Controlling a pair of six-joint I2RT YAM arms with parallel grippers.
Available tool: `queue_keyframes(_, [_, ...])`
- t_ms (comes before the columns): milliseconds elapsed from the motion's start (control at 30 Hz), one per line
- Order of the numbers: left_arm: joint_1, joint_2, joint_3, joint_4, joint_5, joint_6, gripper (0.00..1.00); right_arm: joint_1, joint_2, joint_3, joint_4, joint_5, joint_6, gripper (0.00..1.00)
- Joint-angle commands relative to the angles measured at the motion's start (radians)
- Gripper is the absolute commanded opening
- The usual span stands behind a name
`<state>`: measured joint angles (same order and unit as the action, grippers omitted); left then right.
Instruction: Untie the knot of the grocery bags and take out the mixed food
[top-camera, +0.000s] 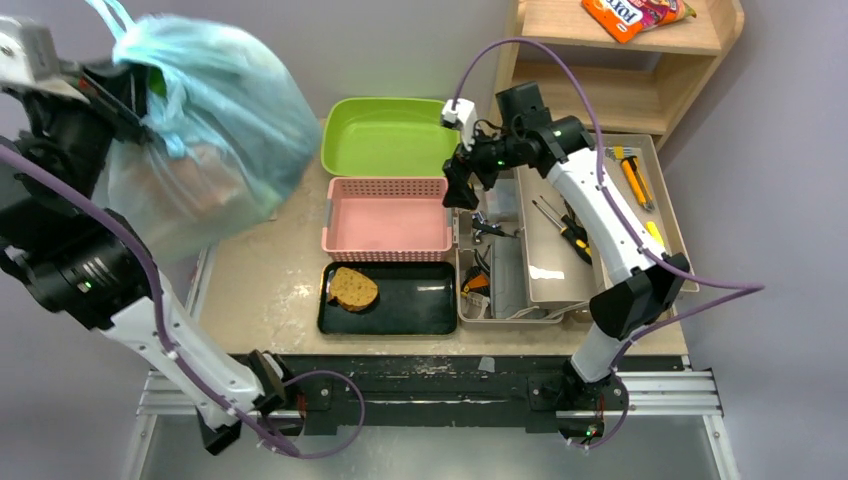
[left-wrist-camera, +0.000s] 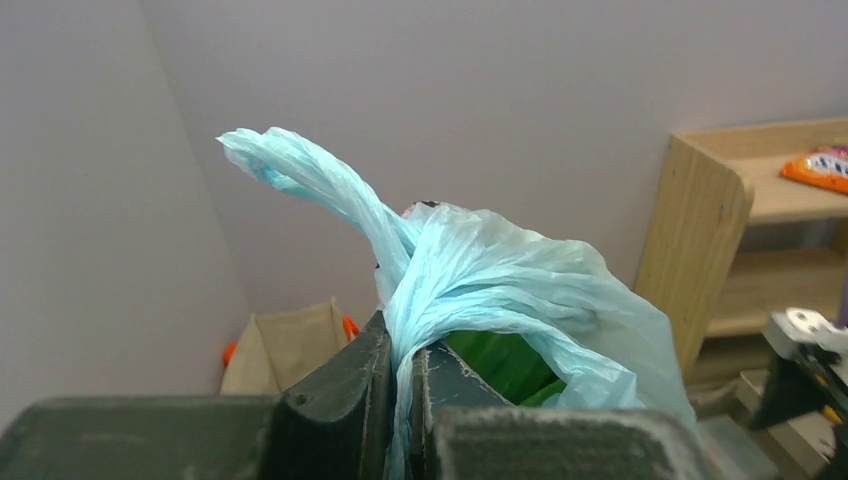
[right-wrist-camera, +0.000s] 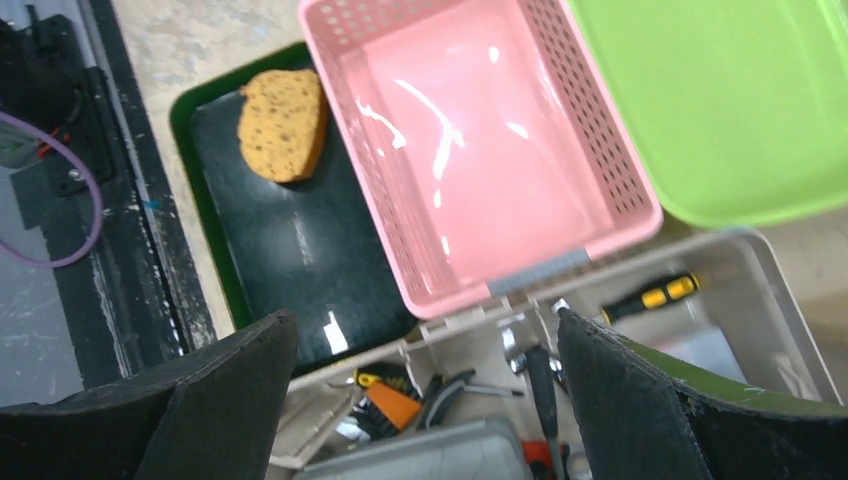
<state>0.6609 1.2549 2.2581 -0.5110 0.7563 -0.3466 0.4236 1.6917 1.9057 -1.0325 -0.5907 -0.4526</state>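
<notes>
The light-blue plastic bag (top-camera: 215, 130) bulges at the table's far left corner. My left gripper (top-camera: 125, 90) is shut on its twisted handle. In the left wrist view the plastic runs up between the dark fingers (left-wrist-camera: 350, 385) of the left gripper (left-wrist-camera: 405, 360) to the knot (left-wrist-camera: 405, 250). One loose handle loop (left-wrist-camera: 285, 165) sticks up to the left. Green leaves (left-wrist-camera: 505, 360) show through the bag's mouth. The beige tote (left-wrist-camera: 285, 345) with orange handles sits behind. My right gripper (top-camera: 462, 195) (right-wrist-camera: 425, 400) hangs open and holds nothing, above the tool box beside the pink basket.
A green tub (top-camera: 390, 135), a pink basket (top-camera: 385, 215) and a black tray (top-camera: 420, 305) with a brown bread slice (top-camera: 352, 288) line the table's middle. A grey tool box (top-camera: 560, 240) lies to the right. A wooden shelf (top-camera: 640, 70) holds an orange snack packet (top-camera: 630, 15).
</notes>
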Motion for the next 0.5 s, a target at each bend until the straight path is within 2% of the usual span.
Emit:
queue_keyframes(0, [0.154, -0.057, -0.152, -0.267, 0.233, 0.142, 0.0, 0.082, 0.03, 0.075, 0.08, -0.055, 0.053, 0.99])
queue_keyframes(133, [0.265, -0.136, -0.328, -0.479, 0.198, 0.401, 0.0, 0.138, 0.08, 0.126, 0.123, -0.078, 0.089, 0.99])
queue_keyframes(233, [0.306, -0.196, -0.481, -0.545, 0.152, 0.584, 0.0, 0.179, 0.128, 0.177, 0.171, -0.098, 0.142, 0.99])
queue_keyframes(333, [0.309, -0.262, -0.648, -0.546, 0.094, 0.731, 0.0, 0.229, 0.194, 0.249, 0.239, -0.106, 0.213, 0.99])
queue_keyframes(467, [0.31, -0.306, -0.84, -0.472, 0.047, 0.815, 0.0, 0.297, 0.311, 0.356, 0.348, -0.113, 0.331, 0.99])
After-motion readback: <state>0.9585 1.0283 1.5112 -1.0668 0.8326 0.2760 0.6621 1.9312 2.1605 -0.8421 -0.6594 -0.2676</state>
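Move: The left gripper, high up, still grips the grocery bag by its handles; the bare counter it is bound for lies some 64 cm below, about 3 cm ahead and 7 cm left. The tote stands about 30 cm ahead and 8 cm left of this gripper, the black tray about 28 cm right and 2 cm ahead. From the open right gripper the grocery bag is roughly 45 cm left, 5 cm back and 25 cm higher; the pink basket is about 19 cm left, 9 cm ahead and 26 cm below. Bring the left gripper down about 30 cm towards the bare counter on the near side of the tote, easing some 8 cm left and tipping the fingers from slightly raised to pointing below level; keep the bag's handles pinched. Meanwhile slide the right gripper about 14 cm left towards the bag, rising slightly, fingers kept wide open and touching nothing. ##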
